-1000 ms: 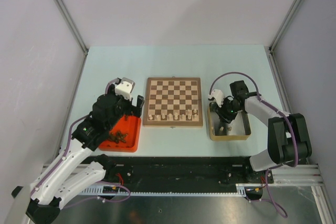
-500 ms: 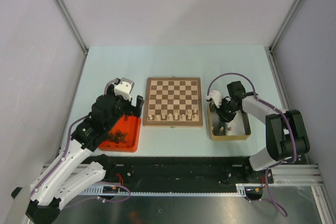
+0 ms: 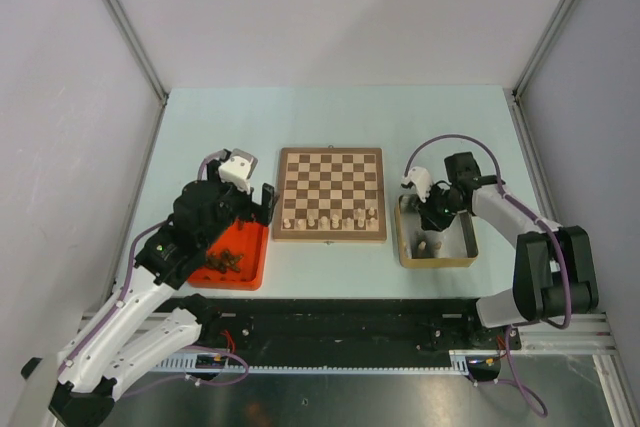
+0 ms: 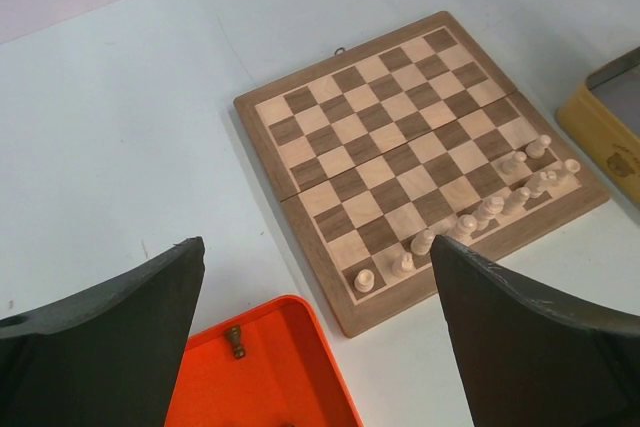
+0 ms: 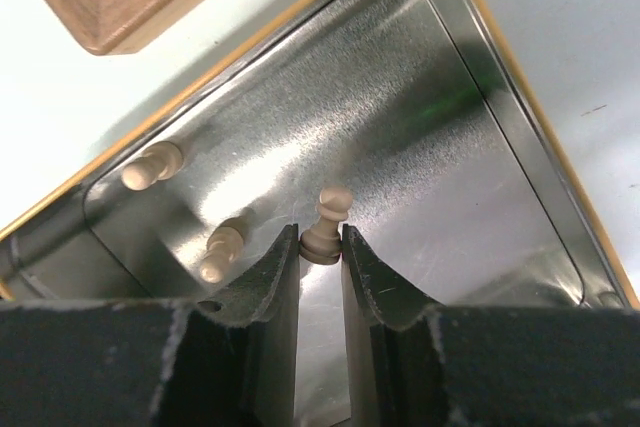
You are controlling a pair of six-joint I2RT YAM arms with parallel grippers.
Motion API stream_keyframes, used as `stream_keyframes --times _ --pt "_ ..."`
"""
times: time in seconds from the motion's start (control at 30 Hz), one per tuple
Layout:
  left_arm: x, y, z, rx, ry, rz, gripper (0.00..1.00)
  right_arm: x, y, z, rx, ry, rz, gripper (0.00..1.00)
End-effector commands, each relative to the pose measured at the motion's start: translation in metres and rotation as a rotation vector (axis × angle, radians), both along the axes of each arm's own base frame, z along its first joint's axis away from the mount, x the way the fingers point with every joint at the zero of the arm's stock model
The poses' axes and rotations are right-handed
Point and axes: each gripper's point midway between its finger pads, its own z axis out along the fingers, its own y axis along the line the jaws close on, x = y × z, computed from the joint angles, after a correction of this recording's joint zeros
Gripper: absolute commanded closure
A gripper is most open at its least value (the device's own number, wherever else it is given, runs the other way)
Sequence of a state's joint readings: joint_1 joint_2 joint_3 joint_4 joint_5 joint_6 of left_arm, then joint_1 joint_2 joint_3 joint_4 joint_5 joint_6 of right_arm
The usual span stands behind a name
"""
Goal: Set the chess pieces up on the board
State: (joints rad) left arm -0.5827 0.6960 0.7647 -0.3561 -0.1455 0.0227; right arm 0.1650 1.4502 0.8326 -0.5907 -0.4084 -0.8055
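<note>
The board (image 3: 330, 194) lies in the middle of the table, with a row of pale chess pieces (image 3: 330, 219) along its near edge. The left wrist view shows the same board (image 4: 420, 157) and row (image 4: 470, 222). My right gripper (image 3: 432, 217) reaches down into the gold tin (image 3: 437, 261). In the right wrist view this gripper (image 5: 321, 242) is shut on the base of a pale pawn (image 5: 326, 222). Two more pale pieces (image 5: 152, 166) (image 5: 222, 249) lie on the tin floor (image 5: 400, 127). My left gripper (image 4: 315, 247) hangs open and empty over the red tray's far corner.
The red tray (image 3: 240, 252) left of the board holds a heap of dark pieces (image 3: 222, 261); one dark pawn (image 4: 234, 341) lies apart near its corner. The board's corner shows just beyond the tin in the right wrist view.
My right gripper has closed its fingers on the pale pawn in the tin and stayed in place. The left arm has stayed still.
</note>
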Motion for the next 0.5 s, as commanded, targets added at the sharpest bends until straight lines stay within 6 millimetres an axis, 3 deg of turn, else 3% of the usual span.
stream_keyframes --times 0.0,0.1,0.33,0.37,0.43,0.47 --pt "-0.002 -0.015 0.018 -0.071 -0.035 -0.077 0.00 0.002 0.012 0.027 0.079 -0.057 0.032 1.00" --pt "-0.004 -0.025 0.022 -0.131 -0.017 -0.103 0.00 0.002 0.014 0.032 0.092 -0.072 0.037 1.00" --pt "-0.030 -0.075 0.024 -0.353 0.125 -0.322 0.00 -0.005 0.026 0.051 0.170 -0.113 0.097 1.00" --pt "-0.033 -0.084 0.033 -0.405 0.117 -0.367 0.00 -0.005 0.028 0.058 0.185 -0.134 0.107 1.00" --pt "-0.045 -0.098 0.031 -0.515 0.196 -0.426 0.00 -0.012 0.038 0.067 0.227 -0.151 0.153 1.00" --pt "-0.046 -0.104 0.044 -0.572 0.169 -0.460 0.00 -0.014 0.043 0.071 0.243 -0.158 0.171 1.00"
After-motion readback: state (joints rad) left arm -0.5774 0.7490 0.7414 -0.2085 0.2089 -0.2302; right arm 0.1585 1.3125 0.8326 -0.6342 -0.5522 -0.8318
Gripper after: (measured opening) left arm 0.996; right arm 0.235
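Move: About 40 cm to the right of the open left hand, 2 cm ahead and some 21 cm lower, is the chess piece in the right fingers; the left end piece of the back row stands 5 cm right of that hand and 4 cm ahead. From the right hand, the free squares beside the two second-row pieces lie about 20 cm left and 5 cm ahead. Behind it in the tray stand two loose pieces, one 5 cm back and 2 cm left, the other 4 cm back and 2 cm right. Lifting the already gripped chess piece higher out of the tray, the right hand climbs about 4 cm and drifts 2 cm left towards the board, tilting slightly and keeping its pinch. The left hand meanwhile sweeps, gathering speed, some 7 cm right and a little back over the board's near side towards the right hand, rolling left side down and turning clockwise, fingers still wide open. ##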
